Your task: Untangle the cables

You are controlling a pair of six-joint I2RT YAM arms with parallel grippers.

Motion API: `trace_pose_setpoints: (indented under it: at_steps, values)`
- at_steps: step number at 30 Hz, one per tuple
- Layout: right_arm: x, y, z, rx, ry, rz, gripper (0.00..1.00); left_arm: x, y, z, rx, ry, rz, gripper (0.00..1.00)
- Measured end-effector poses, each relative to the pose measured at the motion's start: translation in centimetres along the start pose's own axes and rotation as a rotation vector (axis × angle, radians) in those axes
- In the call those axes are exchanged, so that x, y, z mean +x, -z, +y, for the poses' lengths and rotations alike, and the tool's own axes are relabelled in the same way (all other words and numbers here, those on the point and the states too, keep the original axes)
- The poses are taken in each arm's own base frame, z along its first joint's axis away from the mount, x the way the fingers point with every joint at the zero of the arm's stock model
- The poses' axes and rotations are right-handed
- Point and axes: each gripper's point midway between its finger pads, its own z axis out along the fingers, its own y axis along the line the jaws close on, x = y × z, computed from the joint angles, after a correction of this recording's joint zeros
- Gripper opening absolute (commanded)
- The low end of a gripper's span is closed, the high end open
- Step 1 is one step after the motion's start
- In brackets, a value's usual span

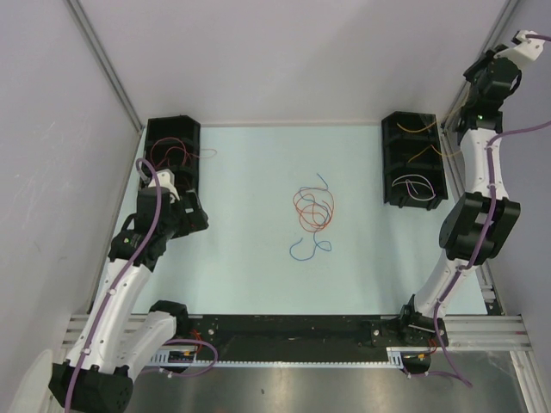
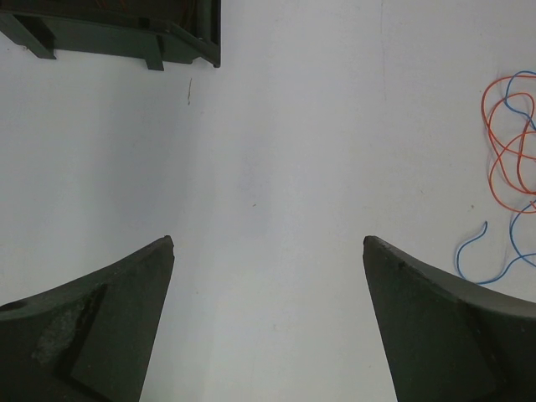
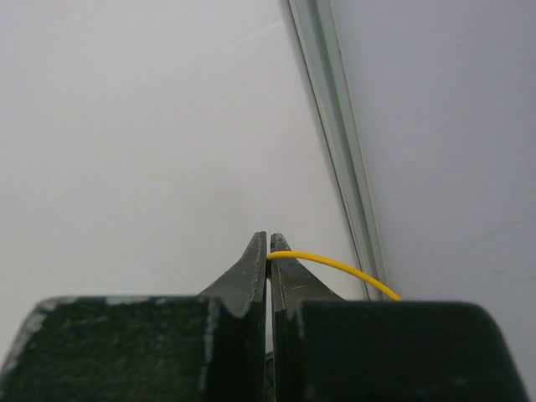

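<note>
A tangle of thin cables (image 1: 313, 212), orange, red and blue loops, lies on the pale table's middle. The left wrist view catches its orange loops (image 2: 505, 134) and a blue end (image 2: 484, 254) at the right edge. My left gripper (image 1: 195, 212) hovers left of the tangle and apart from it. Its jaws (image 2: 268, 241) are open, with only bare table between them. My right gripper (image 1: 527, 40) is raised high at the far right corner. It is shut (image 3: 268, 239) on a thin yellow cable (image 3: 335, 266) that arcs off to the right.
A black bin (image 1: 191, 129) at the back left holds red and dark wires; its corner (image 2: 126, 33) shows in the left wrist view. A black divided bin (image 1: 387, 163) at the back right holds orange and white wires. Grey walls and a metal frame post (image 3: 335, 142) enclose the table.
</note>
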Motion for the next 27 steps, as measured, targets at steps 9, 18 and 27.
trace_pose_setpoints:
  at_steps: [9, 18, 27]
  values:
    - [3.7, -0.7, -1.1, 0.018, 0.025, 0.055, 0.00, 0.0, 0.0, 0.0, 0.000, 0.000, 0.000, 1.00]
    - [11.4, -0.3, -3.4, 0.058, 0.050, 0.198, 0.00, 0.0, 0.0, 0.1, -0.002, 0.002, -0.001, 1.00]
    - [15.9, 1.3, -2.3, 0.022, 0.017, 0.282, 0.00, -0.1, 0.0, 0.2, -0.007, 0.007, -0.002, 1.00]
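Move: The right hand holds the yellow cable high up, its lower part already hanging into the right black bin; the bin's middle lies about 11 cm left, 3 cm back and some 38 cm below. The white cable in that bin is about 11 cm left and 14 cm back, 40 cm down; the red-and-blue tangle is some 42 cm left and 20 cm back. From the left hand the bin is about 30 cm ahead, 66 cm right and 14 cm lower. The right hand lowers the pinched yellow cable some 16 cm towards the bin, tipping down about 15 degrees. ##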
